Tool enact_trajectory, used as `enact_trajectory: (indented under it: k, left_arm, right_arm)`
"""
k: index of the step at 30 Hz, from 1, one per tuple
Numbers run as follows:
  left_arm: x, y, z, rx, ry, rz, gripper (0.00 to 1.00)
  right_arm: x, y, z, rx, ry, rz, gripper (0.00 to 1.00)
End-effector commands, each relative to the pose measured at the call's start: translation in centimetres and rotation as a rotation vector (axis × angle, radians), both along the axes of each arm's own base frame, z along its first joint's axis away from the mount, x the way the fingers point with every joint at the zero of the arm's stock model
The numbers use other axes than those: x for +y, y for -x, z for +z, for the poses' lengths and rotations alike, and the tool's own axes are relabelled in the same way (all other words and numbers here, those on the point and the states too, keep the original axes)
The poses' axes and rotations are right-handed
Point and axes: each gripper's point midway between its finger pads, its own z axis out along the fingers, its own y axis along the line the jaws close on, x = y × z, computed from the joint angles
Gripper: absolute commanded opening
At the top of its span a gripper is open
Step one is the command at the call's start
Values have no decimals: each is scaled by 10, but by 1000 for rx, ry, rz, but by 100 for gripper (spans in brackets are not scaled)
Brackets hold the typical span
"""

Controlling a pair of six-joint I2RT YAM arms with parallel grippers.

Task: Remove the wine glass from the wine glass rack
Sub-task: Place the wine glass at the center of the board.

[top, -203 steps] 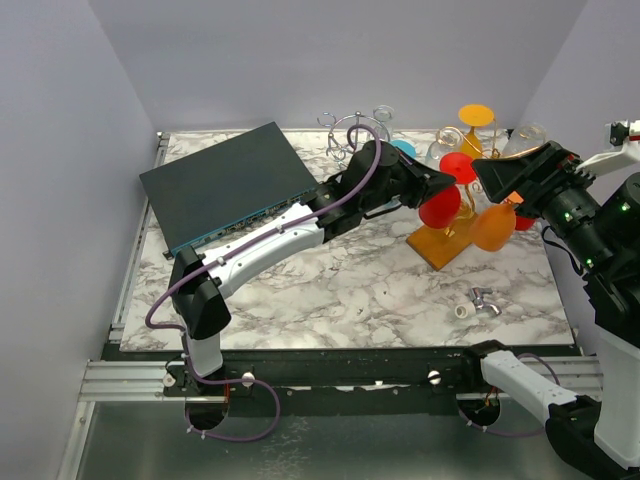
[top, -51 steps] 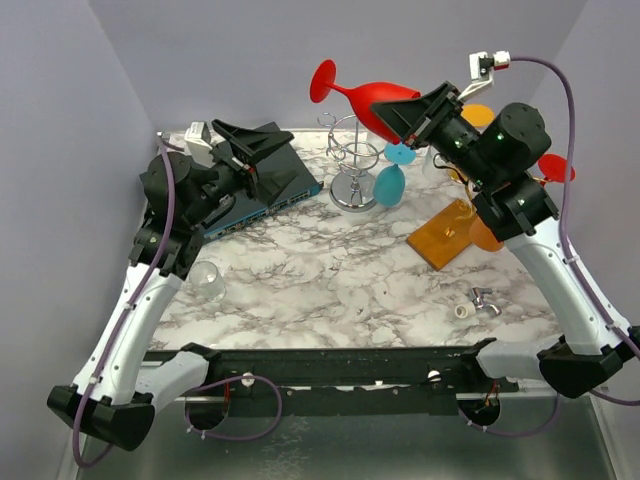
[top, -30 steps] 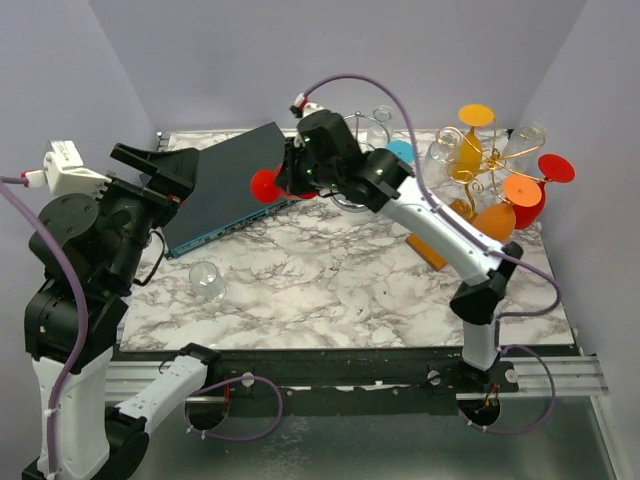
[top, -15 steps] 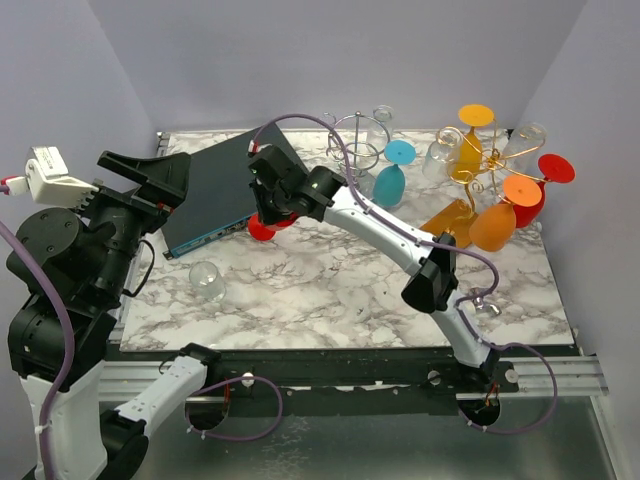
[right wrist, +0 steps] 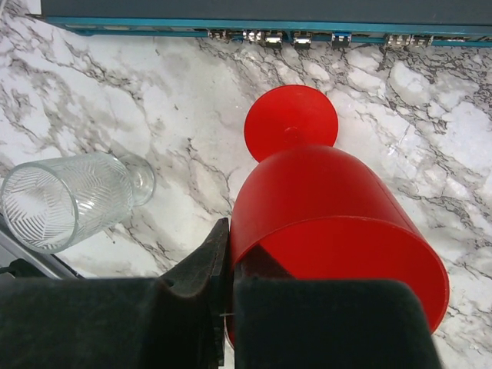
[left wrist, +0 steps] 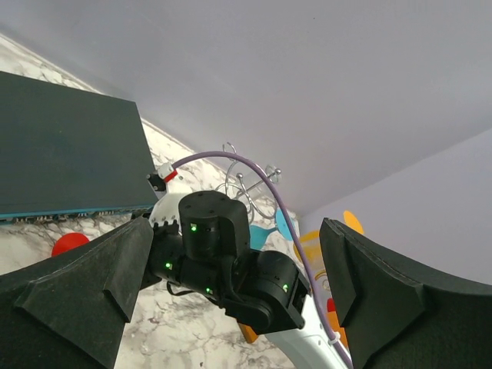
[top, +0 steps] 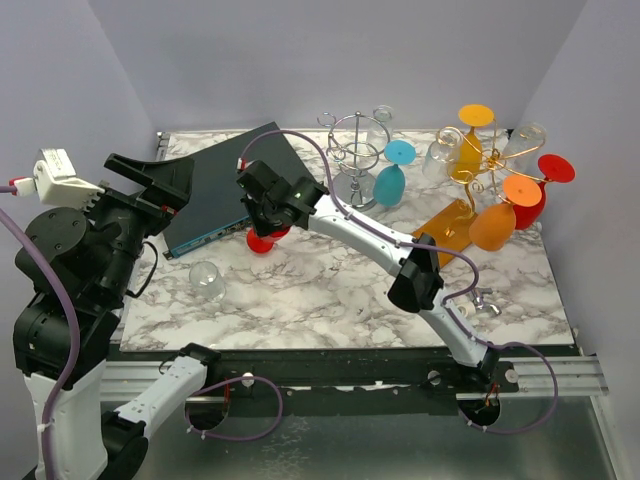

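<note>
My right gripper is shut on the rim of a red wine glass, one finger outside the bowl and one inside. The glass's round foot sits low over the marble, just in front of the dark box; I cannot tell whether it touches. In the top view the right gripper and the red wine glass are left of centre, far from the gold wine glass rack at the back right. My left gripper hangs open, raised at the left, with nothing in it.
A dark box with a teal edge lies at the back left. A clear tumbler stands upright near the red glass. A silver rack holds a blue glass. Orange and red glasses hang on the gold rack.
My right arm has carried the red glass down and toward the near side, from over the box's edge to just above the marble. The left arm has risen and swung out to the left.
</note>
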Motion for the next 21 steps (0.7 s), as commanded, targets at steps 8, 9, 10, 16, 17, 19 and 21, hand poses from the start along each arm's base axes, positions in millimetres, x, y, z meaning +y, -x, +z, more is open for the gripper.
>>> enact_trajectory:
  k: [8,9,10,16,17,19,21]
  left_arm:
    - [1,-2,-4,2,-22,6,99]
    - [1,-3,-4,1,-21,6,99]
    - [1,-3,-4,1,-22,6,99]
    - [2,-4,-4,0,-29,10,99]
    - [2,-4,-4,0,-32,10,99]
    - [2,-4,-4,1,-33,11,99]
    - [3,-4,-5,2,-35,15,99]
  right_arm:
    - [10,7,-4,2,0,39,24]
    - [11,7,-3,0,-5,42,27]
    - [12,7,-2,-2,-7,43,30]
    - [17,6,2,-8,-33,47,38]
    - [19,6,5,-10,-40,50,39]
    - [21,7,10,-15,-58,53,42]
    - [24,7,16,-22,-77,58,44]
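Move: My right hand has the red wine glass by its rim, the glass leaning with its foot down near the marble. Its middle lies about 3 cm to my right, 1 cm ahead and 7 cm below. A clear glass stands some 9 cm left and 7 cm back, and the flat dark box is centred about 17 cm ahead and 6 cm left. From my idle left hand the red glass is some 12 cm ahead, 9 cm right and 42 cm lower. I let go of the red wine glass: my right hand stays practically where it is over the marble while its fingers spread from almost shut to about two fifths open, one on each side of the rim wall, freeing the pinch. Late on, the hand begins to ease up and a little left, about 1 cm, still pointing steeply down. ##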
